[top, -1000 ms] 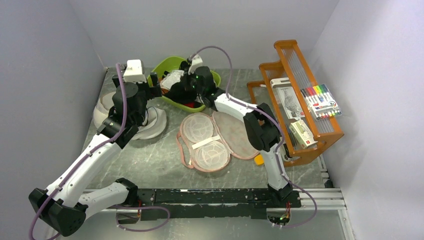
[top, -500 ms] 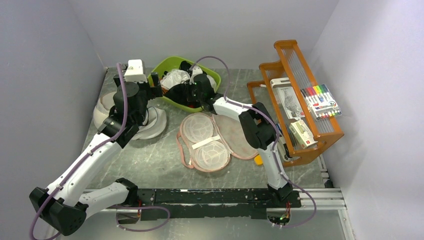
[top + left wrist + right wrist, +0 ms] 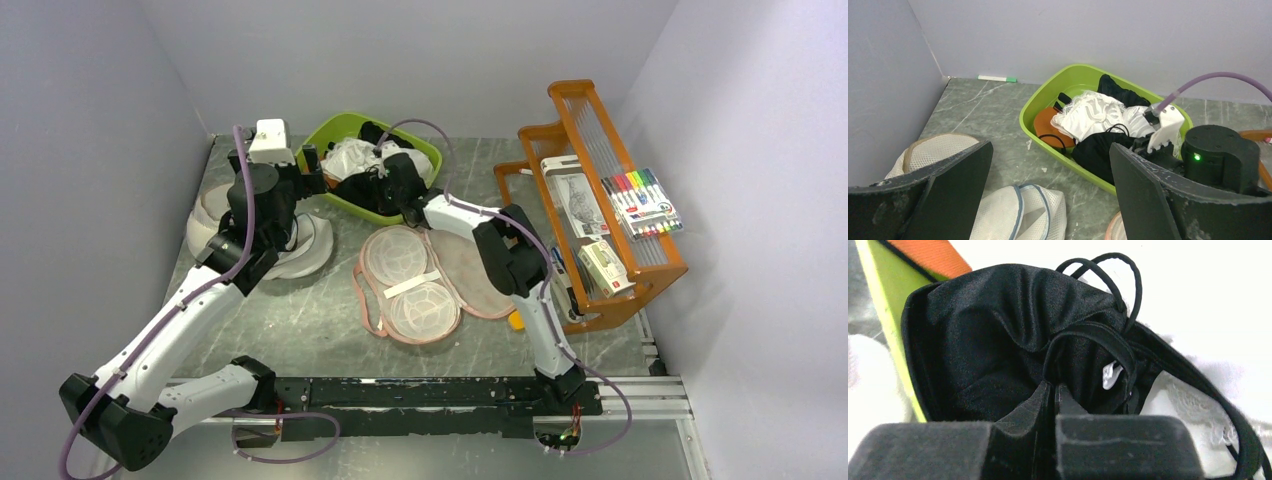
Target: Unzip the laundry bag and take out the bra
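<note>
The laundry bag (image 3: 470, 265) lies unzipped and spread flat on the table, its white mesh lining (image 3: 405, 285) facing up. The black bra (image 3: 362, 190) lies in the green basin (image 3: 335, 130), inside its near rim, among white garments. It also shows in the left wrist view (image 3: 1108, 150) and fills the right wrist view (image 3: 998, 340). My right gripper (image 3: 1053, 390) is in the basin (image 3: 388, 185), its fingers shut on the bra's black fabric. My left gripper (image 3: 1050, 147) is open and empty, left of the basin (image 3: 310, 180) above the white mesh bags.
Round white mesh bags (image 3: 305, 250) lie at the left, also in the left wrist view (image 3: 1013, 210). An orange rack (image 3: 600, 200) with a marker set (image 3: 640, 200) and boxes stands at the right. A small yellow-orange item (image 3: 517, 320) lies by the pouch's right edge.
My right gripper has moved down and toward the basin's near rim with the black bra. Its forearm has lowered. The left arm and the pouch have not moved.
</note>
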Controlling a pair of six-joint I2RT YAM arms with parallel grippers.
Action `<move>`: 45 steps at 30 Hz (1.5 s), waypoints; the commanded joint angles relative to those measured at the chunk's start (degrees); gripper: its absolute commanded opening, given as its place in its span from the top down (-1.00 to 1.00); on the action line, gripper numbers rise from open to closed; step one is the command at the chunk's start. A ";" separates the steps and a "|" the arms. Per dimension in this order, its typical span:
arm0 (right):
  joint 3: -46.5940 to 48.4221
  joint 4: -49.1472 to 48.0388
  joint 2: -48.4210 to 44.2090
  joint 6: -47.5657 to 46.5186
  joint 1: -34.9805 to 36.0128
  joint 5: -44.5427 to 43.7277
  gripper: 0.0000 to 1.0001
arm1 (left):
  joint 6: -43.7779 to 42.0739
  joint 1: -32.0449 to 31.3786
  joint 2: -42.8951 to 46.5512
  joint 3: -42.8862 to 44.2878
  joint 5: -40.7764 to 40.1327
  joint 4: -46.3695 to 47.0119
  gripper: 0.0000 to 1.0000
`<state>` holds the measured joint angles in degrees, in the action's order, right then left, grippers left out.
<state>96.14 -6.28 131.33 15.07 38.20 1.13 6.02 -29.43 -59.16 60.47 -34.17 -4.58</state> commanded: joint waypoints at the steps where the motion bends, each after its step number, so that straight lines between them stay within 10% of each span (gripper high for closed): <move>1: 8.13 11.18 5.63 -6.52 -1.03 -6.93 0.97 | 0.49 0.51 -0.31 1.49 1.27 0.45 -0.97; 11: 12.49 21.76 3.97 -7.49 -1.88 -3.90 0.70 | 0.97 0.51 0.08 1.93 2.04 -0.22 -0.97; 22: 15.13 29.41 -8.23 -9.95 -1.88 -5.71 -0.42 | 2.44 0.52 -1.40 2.34 3.58 -1.24 -0.97; 28: 4.36 26.03 -22.70 -10.29 -1.70 -5.16 -0.85 | 3.14 0.53 -1.43 2.02 4.70 -1.02 -0.97; 37: -34.35 12.13 -44.24 -3.43 -1.38 -4.99 -0.93 | 3.54 0.43 -1.35 2.00 5.16 -1.18 -0.97; 45: -47.95 15.81 -57.30 -5.84 -1.45 -16.86 -0.92 | 4.73 0.34 -1.52 2.72 7.06 -2.17 -0.97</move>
<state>49.58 10.55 80.86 10.22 36.82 -7.97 9.54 -29.39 -60.77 60.51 -29.21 -6.20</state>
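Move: The right hand is down inside the green basket, still pinching the black bra; the basket's middle lies about 2 cm ahead, 3 cm left and 2 cm below. The white bras lie some 3 cm ahead, level left to right, and 3 cm lower; the orange pouch is roughly 11 cm left, hardly ahead. The opened laundry bag's middle is about 21 cm back, 13 cm right, 7 cm lower. From the left hand, the basket's middle is roughly 15 cm ahead, 12 cm right, 31 cm below. The right hand lets go of the black bra: it first nudges about 2 cm forward and slightly down in the basket, then opens its fingers wide while easing back and to the right. It climbs about 18 cm, swings back and right some 25 cm in all towards the opened laundry bag, and sinks again quickly, fingers open, rolling about 15 degrees with its right side up. ##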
